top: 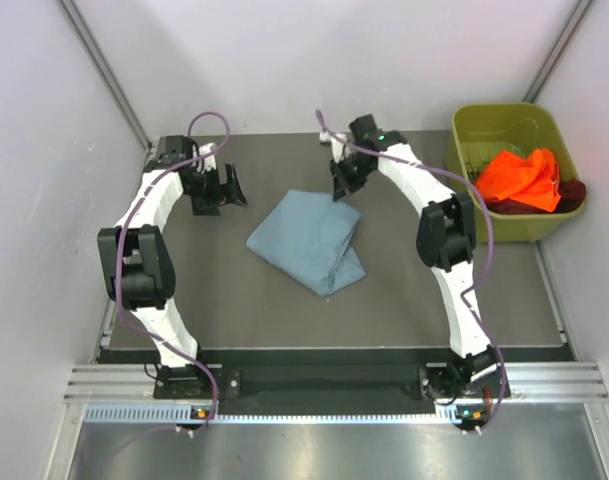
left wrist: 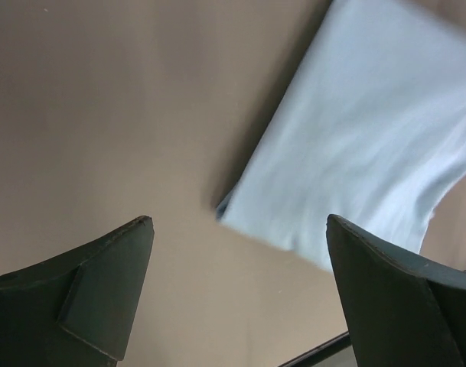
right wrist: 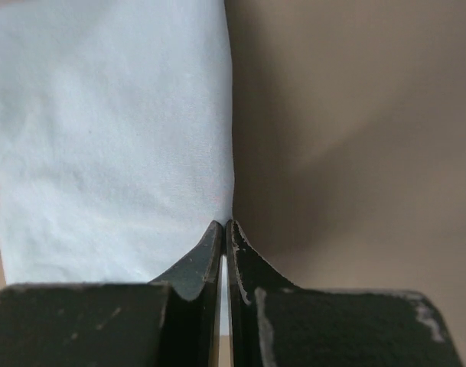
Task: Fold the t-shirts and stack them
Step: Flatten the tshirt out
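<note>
The blue-grey t-shirt [top: 309,240] lies folded in a rough rectangle in the middle of the table. My right gripper [top: 341,186] is shut on its far right corner; in the right wrist view the jaws [right wrist: 225,226] pinch the shirt's edge [right wrist: 110,138]. My left gripper [top: 230,190] is open and empty, left of the shirt and apart from it; in the left wrist view [left wrist: 239,223] the shirt's corner [left wrist: 355,138] lies ahead of the fingers. The orange t-shirt [top: 519,175] lies crumpled in the bin on top of the dark maroon t-shirt [top: 572,192].
The olive-green plastic bin [top: 504,120] stands at the back right corner, on the dark mat. Grey walls close in the table on the left, back and right. The mat's near edge [top: 324,350] runs in front of the arm bases.
</note>
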Robot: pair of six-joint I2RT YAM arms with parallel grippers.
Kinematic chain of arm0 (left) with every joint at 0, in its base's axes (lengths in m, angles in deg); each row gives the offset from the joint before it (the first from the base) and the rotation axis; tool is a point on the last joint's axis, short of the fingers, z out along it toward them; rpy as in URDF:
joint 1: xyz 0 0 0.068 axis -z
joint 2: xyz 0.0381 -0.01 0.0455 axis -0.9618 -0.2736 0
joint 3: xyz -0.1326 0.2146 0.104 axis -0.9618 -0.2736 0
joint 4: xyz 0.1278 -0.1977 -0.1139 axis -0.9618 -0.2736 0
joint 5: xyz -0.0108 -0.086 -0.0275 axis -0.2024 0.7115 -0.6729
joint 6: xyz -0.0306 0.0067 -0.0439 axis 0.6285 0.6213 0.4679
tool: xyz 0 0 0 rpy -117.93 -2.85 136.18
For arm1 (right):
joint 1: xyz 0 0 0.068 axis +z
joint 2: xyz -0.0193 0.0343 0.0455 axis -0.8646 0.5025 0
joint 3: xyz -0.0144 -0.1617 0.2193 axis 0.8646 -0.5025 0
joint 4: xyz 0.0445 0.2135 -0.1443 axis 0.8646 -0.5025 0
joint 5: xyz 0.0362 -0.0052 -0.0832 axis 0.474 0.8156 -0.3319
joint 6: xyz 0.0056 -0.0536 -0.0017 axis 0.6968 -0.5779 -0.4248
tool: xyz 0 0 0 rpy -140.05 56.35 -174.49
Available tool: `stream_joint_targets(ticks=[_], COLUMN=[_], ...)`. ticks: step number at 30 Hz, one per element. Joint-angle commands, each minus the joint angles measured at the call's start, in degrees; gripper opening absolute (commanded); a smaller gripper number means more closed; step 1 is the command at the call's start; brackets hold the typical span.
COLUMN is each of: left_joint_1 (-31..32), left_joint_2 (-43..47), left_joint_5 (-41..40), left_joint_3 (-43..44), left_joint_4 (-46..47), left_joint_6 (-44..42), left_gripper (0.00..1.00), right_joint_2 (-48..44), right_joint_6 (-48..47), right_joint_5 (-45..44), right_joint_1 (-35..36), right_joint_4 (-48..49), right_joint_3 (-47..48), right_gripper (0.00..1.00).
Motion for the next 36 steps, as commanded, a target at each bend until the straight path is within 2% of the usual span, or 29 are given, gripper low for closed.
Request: stream_joint_targets(ticks=[1,3,6,9,13,16,18,19,20,21,23,28,32,34,36], left_joint_1=[-0.6,-0.6,-0.6,-0.7,-0.7,-0.6,-0.6,-0.6,-0.7,-0.7,-0.7,-0.7,0.6,3.5,7.9], left_joint_2=[0.7,0.6,0.3,-0.4,-0.7,-0.8,-1.0,-0.9,-0.8,-0.7,0.0,0.7,-1.2,-3.4,-4.0], left_joint_5=[3.4,3.5,1.2,0.9,3.1,3.1,2.7,2.7,2.7,2.6,2.3,2.9,10.5,9.3,4.7], left_joint_3=[3.0,3.5,3.6,4.3,4.8,4.9,5.3,5.4,5.6,5.7,5.5,5.0,6.6,8.7,10.3], left_joint_4=[3.4,4.1,5.4,5.4,5.3,5.7,5.7,5.7,5.6,5.6,5.4,5.4,3.6,-0.4,-4.3], left_joint_6=[3.5,4.9,8.5,9.0,8.5,9.3,9.4,9.4,9.3,9.3,9.1,8.1,2.9,-0.5,-5.3], left_gripper=[0.99,0.97,0.92,0.91,0.91,0.9,0.9,0.9,0.9,0.9,0.9,0.89,0.8,0.76,0.73], right_joint_2=[-9.8,-12.8,-18.1,-21.7,-23.6,-23.4,-23.7,-24.1,-24.9,-25.2,-26.1,-25.0,-20.3,-17.5,-16.3], right_joint_6=[-5.1,-8.7,-13.7,-14.8,-11.0,-14.3,-16.3,-16.6,-16.6,-16.5,-15.6,-8.5,-5.3,-4.5,-4.3], right_joint_5=[-10.5,-13.2,-14.7,-12.0,-6.1,-3.4,-3.8,-4.1,-4.4,-4.8,-4.9,-7.1,-13.1,-13.7,-13.6], right_joint_1=[-4.3,-4.5,-1.7,2.9,9.0,14.1,16.4,16.6,16.4,16.0,14.6,7.3,1.8,-0.6,-1.5], right_joint_4=[4.9,9.2,17.0,21.0,20.2,15.1,11.5,11.0,10.6,10.5,11.3,15.2,15.7,14.7,14.2], right_joint_3=[10.9,13.9,13.0,12.7,12.8,12.0,6.6,4.2,2.0,-2.1,-5.2,-8.1,-6.1,-4.2,-4.2], right_gripper=[0.0,0.0,0.0,0.0,0.0,0.0,0.01,0.06,0.25,0.34,0.43,0.49,0.49,0.49,0.49])
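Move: The blue t-shirt lies half folded over, its far right edge already pinched in the shut right fingers; its middle is about 10 cm back and 6 cm left of the right hand, some 4 cm below. The loose flap sits around 17 cm back and 3 cm right of that hand. The green bin is roughly 39 cm to its right, 4 cm farther out. From the left hand, the t-shirt's middle lies about 17 cm right, 8 cm back and 9 cm down. The t-shirt, still pinched by its far edge, is flung by the right hand: forward about 8 cm while rising fast, up to some 32 cm, fingers tipping outward, then back and left over the table. From the top the fingers open halfway and release the t-shirt as the hand drops, then it swings forward and right, ending 15 cm above its start over the t-shirt's far end. The left hand stays empty, easing up and right about 3 cm each. ##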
